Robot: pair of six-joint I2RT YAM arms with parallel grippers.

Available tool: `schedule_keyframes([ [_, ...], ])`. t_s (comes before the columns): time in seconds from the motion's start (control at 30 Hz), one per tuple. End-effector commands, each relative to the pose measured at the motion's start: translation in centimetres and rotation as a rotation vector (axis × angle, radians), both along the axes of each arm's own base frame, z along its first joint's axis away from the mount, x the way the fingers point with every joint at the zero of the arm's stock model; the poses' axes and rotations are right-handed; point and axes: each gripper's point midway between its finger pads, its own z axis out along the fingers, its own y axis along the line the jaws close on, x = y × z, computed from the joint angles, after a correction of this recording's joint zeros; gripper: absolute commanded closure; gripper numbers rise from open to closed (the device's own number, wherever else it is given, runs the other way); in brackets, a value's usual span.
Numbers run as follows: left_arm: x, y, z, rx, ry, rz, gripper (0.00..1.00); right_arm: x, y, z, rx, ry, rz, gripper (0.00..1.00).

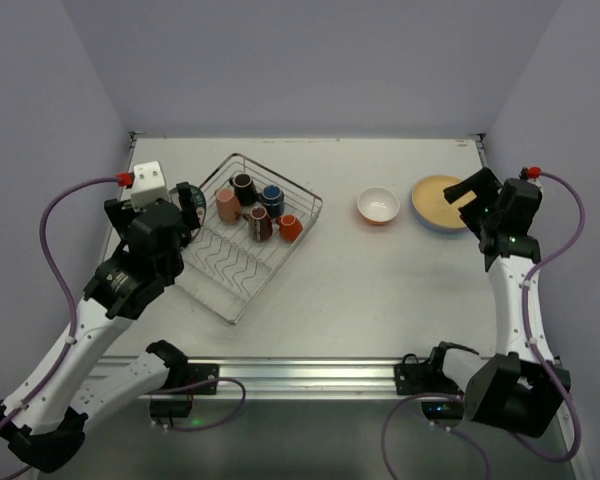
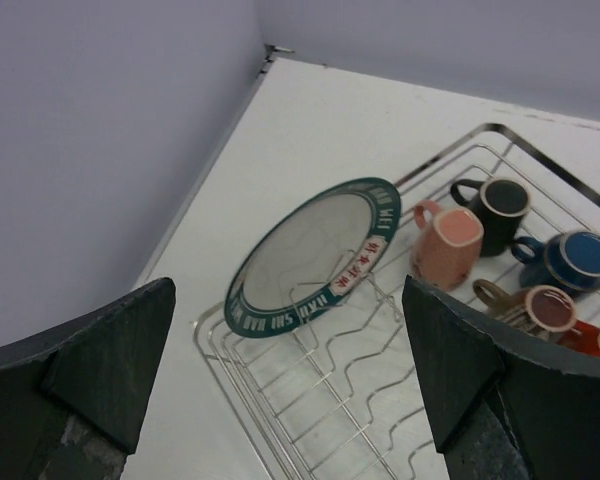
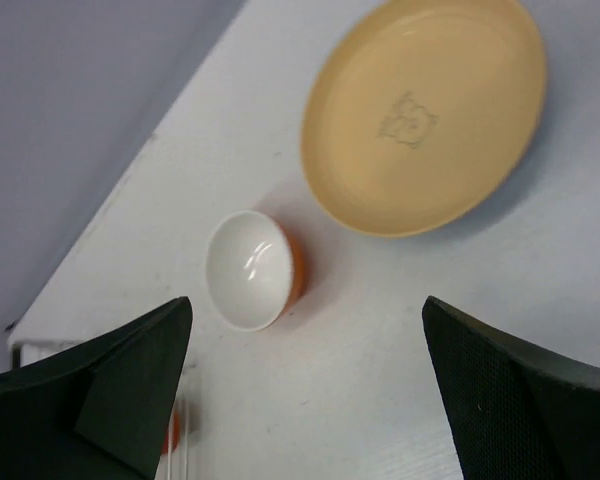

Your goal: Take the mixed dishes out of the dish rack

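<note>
The silver wire dish rack [image 1: 242, 262] lies left of centre. At its far end stand black [image 1: 243, 184], pink [image 1: 228, 206], blue-lined [image 1: 272, 196], brown [image 1: 260, 222] and orange [image 1: 291, 228] mugs. A white plate with a green patterned rim [image 2: 315, 255] leans on edge in the rack's left end. My left gripper [image 2: 290, 360] hovers open above and before it, holding nothing. To the right, the orange bowl [image 3: 248, 270] sits upright on the table beside the yellow plate [image 3: 425, 110], with a bluish rim showing under that plate. My right gripper [image 3: 308, 370] is open and empty above them.
The wavy dividers [image 2: 380, 400] on the rack's near floor hold nothing. The back wall and the left side wall meet close behind the rack. The right wall runs just past the yellow plate [image 1: 438, 203]. The arm bases stand along the near table edge.
</note>
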Motion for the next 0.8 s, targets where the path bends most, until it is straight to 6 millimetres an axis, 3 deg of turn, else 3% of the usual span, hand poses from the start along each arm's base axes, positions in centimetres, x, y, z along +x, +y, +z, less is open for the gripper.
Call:
schedule_keyframes([
  [0.0,1.4,2.9,3.4,0.134,-0.061,0.152,0.0,0.6,5.6,4.4,0.02,-0.253,0.343,0.01],
  [0.03,2.3,2.3,3.3,0.135,-0.038,0.107,0.0,0.0,7.5,4.8,0.056,-0.288,0.454,0.01],
  [0.07,3.5,3.1,3.0,0.161,0.011,0.113,0.0,-0.3,8.1,4.8,0.062,-0.3,0.489,0.01],
  [0.2,6.3,3.3,0.9,0.291,0.135,-0.027,0.0,-0.3,8.7,3.5,0.079,-0.282,0.535,0.01],
  [0.23,7.1,2.0,-0.1,0.287,0.156,-0.129,0.0,-0.2,8.7,3.2,0.083,-0.275,0.532,0.01],
  [0.3,7.2,1.8,-2.5,0.329,0.219,-0.195,0.0,0.2,9.0,3.3,0.107,-0.284,0.555,0.01],
  [0.43,7.9,3.6,-4.5,0.35,0.272,-0.201,0.0,0.0,9.8,3.6,0.139,-0.303,0.59,0.01],
  [0.5,8.7,3.0,-5.5,0.313,0.302,-0.267,0.0,-0.2,10.0,4.3,0.134,-0.326,0.6,0.01],
  [0.77,9.3,4.0,-10.0,0.305,0.533,-0.263,0.01,-1.3,9.8,5.9,0.073,-0.387,0.584,0.01],
])
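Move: The green-rimmed plate stands on edge in the rack about 12 cm ahead of the left hand, 3 cm left and 17 cm below. The pink mug is some 6 cm farther out than the plate and 13 cm to its right, with the black mug about 5 cm beyond and 4 cm right of that mug. From the right hand, the green-rimmed plate lies roughly 70 cm left, about level fore-and-aft; the yellow plate is 8 cm straight ahead, the bowl 7 cm ahead and 18 cm left. Forward and a little left at first, nearly level, then steeply down, the wide-open left hand closes in on the green-rimmed plate, ending some 10 cm lower, its fingers tipping down by about 30 degrees and not yet touching the plate. The empty right hand swings left about 10 cm, away from the yellow plate, rising slightly and turning counter-clockwise, fingers still open. ##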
